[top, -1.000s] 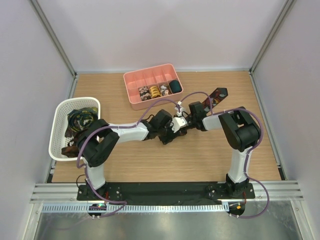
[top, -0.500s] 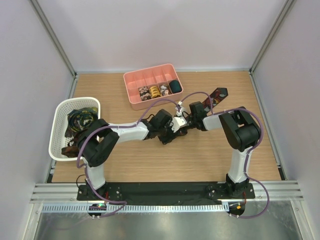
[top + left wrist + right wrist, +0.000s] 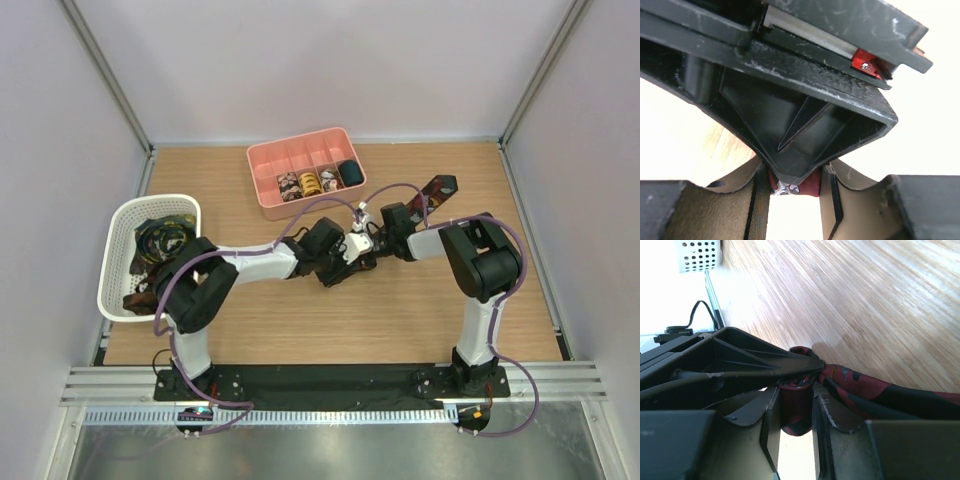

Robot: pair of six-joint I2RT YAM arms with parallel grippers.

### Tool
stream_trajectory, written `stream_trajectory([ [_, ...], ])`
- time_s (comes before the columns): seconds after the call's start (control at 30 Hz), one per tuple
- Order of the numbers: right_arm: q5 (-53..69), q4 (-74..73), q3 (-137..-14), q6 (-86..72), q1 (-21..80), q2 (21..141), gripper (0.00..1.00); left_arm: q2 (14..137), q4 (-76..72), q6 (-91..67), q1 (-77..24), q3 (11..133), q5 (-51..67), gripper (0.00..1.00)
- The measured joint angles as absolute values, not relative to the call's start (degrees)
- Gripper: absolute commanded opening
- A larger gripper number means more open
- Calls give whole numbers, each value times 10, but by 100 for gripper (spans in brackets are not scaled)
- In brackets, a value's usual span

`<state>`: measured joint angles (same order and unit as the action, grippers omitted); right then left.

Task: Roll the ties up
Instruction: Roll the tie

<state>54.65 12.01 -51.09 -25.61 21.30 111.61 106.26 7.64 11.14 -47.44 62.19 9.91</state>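
Note:
A dark red printed tie (image 3: 437,187) trails from the back right of the table to the middle, where both grippers meet. Its near end is wound into a small coil (image 3: 795,412). My right gripper (image 3: 796,390) is shut on that coil, and the tail (image 3: 880,390) runs off to the right. My left gripper (image 3: 794,187) comes in from the other side, and a bit of the red coil (image 3: 807,186) fills the gap between its pads (image 3: 735,200). A right finger (image 3: 805,125) crosses in front. Seen from above, the left gripper (image 3: 343,258) and right gripper (image 3: 368,246) touch tip to tip.
A pink divided tray (image 3: 256,182) at the back holds rolled ties (image 3: 310,182) in its front compartments. A white mesh basket (image 3: 118,262) at the left edge holds several loose ties (image 3: 158,240). Bare wooden table lies in front of the grippers.
The left jaws have narrowed onto the coil. Both arms stay almost where they were, and the tie's tail has not moved.

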Motion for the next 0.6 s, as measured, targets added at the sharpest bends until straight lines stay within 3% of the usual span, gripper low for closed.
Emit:
stream_trajectory([
  [0.07,546,120,-511,-256,213,1116,38,1065,80,112,-474,625,98,22],
  [0.13,544,118,-511,-256,213,1116,45,1067,87,112,-474,630,98,20],
  [0.33,528,79,-521,-252,212,1107,47,1068,92,112,-475,634,96,19],
  [0.53,486,24,-527,-243,212,1068,63,1070,96,112,-475,638,96,18],
  [0.6,467,8,-531,-234,211,1059,62,1071,98,112,-475,639,97,18],
])
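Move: The rolled part of the tie sits right between the right hand's fingertips, and between the left hand's too, just above the table. From the right hand, the tie's loose wide end lies about 15 cm ahead and 18 cm to the right, some 2 cm lower. The pink tray's middle is roughly 20 cm ahead and 10 cm to the left, at about hand height. Easing off to its right, with a little rise and a slight push forward, the right hand opens its fingers and lets go of the tie roll, backing away about 2 cm while the fingertips dip some 5 to 10 degrees. The left hand stays in place and keeps its pinch on the roll. ##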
